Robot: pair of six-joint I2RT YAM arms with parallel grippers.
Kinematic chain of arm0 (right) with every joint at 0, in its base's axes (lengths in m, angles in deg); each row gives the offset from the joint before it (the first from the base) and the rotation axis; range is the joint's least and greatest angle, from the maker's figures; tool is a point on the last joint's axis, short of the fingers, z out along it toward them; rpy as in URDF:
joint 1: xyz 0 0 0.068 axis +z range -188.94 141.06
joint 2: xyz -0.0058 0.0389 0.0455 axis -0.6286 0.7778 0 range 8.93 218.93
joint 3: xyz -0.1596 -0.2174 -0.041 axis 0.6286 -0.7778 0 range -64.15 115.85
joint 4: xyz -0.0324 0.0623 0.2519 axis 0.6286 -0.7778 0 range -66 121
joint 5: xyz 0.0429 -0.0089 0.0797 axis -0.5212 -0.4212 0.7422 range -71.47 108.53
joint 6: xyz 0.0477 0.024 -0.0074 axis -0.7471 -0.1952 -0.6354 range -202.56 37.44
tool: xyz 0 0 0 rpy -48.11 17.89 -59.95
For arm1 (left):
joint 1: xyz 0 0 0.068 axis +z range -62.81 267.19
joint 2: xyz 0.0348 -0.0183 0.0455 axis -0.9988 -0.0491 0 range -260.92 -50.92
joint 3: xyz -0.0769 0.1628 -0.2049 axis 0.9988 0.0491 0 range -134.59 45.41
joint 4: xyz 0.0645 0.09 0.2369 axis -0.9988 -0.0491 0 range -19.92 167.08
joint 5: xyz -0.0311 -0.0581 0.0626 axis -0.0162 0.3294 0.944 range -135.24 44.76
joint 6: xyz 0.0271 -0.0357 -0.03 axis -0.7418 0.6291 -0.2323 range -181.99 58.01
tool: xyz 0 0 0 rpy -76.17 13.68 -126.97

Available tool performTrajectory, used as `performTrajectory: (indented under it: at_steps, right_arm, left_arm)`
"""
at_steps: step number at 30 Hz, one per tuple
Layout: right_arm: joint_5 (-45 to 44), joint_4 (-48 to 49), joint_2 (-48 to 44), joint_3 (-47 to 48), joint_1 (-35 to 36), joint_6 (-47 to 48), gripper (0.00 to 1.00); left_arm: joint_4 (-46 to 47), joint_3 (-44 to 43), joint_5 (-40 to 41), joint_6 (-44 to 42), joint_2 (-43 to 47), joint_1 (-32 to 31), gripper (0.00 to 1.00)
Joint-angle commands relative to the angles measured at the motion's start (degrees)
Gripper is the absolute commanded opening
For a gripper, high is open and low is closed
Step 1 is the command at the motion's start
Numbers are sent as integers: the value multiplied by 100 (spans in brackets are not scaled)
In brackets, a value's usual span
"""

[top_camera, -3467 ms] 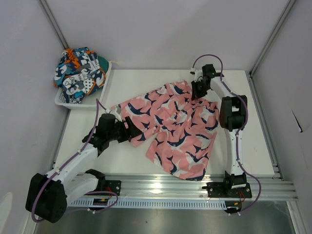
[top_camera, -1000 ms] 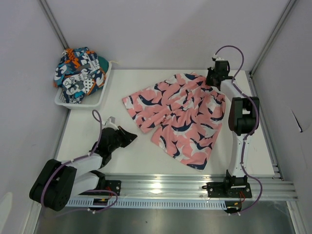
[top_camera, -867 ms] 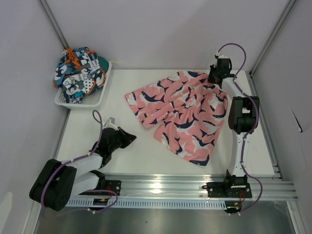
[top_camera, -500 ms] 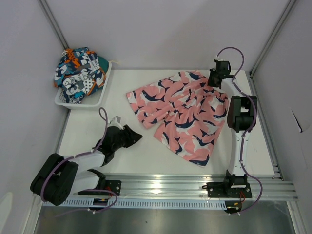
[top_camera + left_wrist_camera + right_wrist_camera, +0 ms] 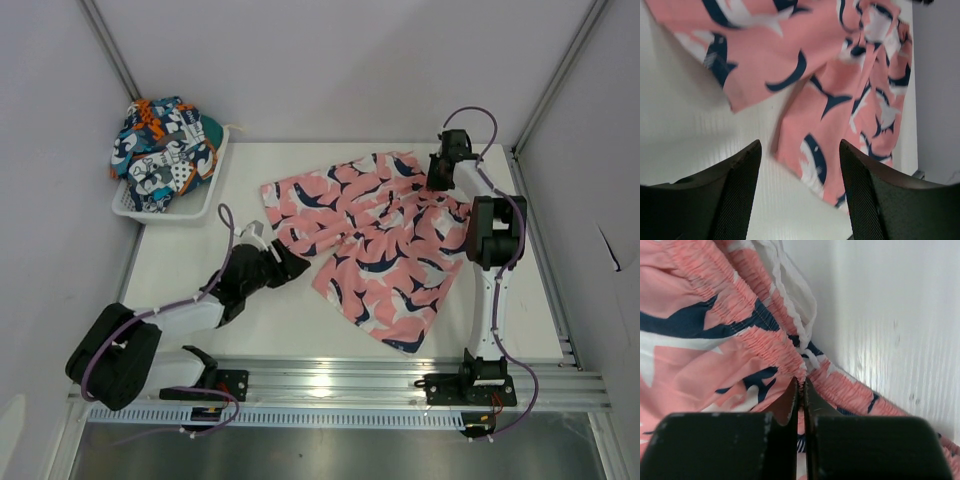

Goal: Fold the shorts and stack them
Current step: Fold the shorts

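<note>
The pink shark-print shorts lie spread across the middle and right of the table. At their far right corner my right gripper is shut on the elastic waistband. In the right wrist view the gripper pinches the gathered pink waistband, and the white drawstring lies just beyond. My left gripper is open, low over the table by the near edge of the left leg. In its wrist view the gripper has nothing between its fingers, and the shorts lie ahead. The patchwork shorts sit bunched in the basket.
A white basket stands at the table's far left corner, holding the patchwork shorts. Grey walls close in the left, back and right sides. An aluminium rail runs along the near edge by the arm bases.
My left gripper has closed a little and reached rightward to the left leg's edge. The right gripper has stayed shut on the waistband while the shorts shifted a little.
</note>
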Motion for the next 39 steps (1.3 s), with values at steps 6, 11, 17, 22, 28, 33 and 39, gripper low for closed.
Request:
performTrajectory:
  at_steps: [6,11,17,22,28,33,39]
  right_arm:
    - [-585,-1233,-1667,-2365,919,-481,0]
    - [-997,-1583,-2514,-2881,1422,-463,44]
    - [-192,-1024,-2884,-2644,956,-753,48]
    - [995,-337,-2604,-2670,543,-1254,48]
    - [2385,865,-2331,-2925,393,-1965,47]
    - [2764,1281,-2059,-2890,437,-2326,48]
    - [2501,1334,-1873,-2776,551,-2424,49]
  left_arm:
    - [-1247,-1353,-55,-704,137,953,67]
    - [-1688,-1837,-37,-899,102,1339,67]
    - [-1759,-2329,-221,-759,-284,2006,68]
    - [-2021,-3163,-424,-890,-732,2526,68]
    - [-2374,-3955,-450,-1022,-1312,2992,68]
    - [-2304,-4078,-512,-987,-1568,3300,69]
    - [-2321,-4096,-406,-1101,-1726,3345,68]
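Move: The right hand pinches the shorts' waistband at table level; the spot it is pulled to lies about 18 cm back and 9 cm left. Of that hand, the waistband's near end is some 5 cm back and 10 cm right. The open left hand heads for the far leg's outer hem corner, about 22 cm ahead, 10 cm left and 5 cm below; the clothes basket stands about 25 cm ahead and 33 cm left, the near leg's hem 14 cm back and 17 cm right. The right hand whips the pinched waistband back towards its base and to the left, nearly 20 cm low over the table, opens to let it go, then returns some 9 cm forward and up, drifts left and rolls its left side up about 30 degrees, open over the waistband's far end. Meanwhile the left hand stays open and swings forward and left, 18 cm each way, rising, to above the far leg's outer hem corner while turning counter-clockwise. ##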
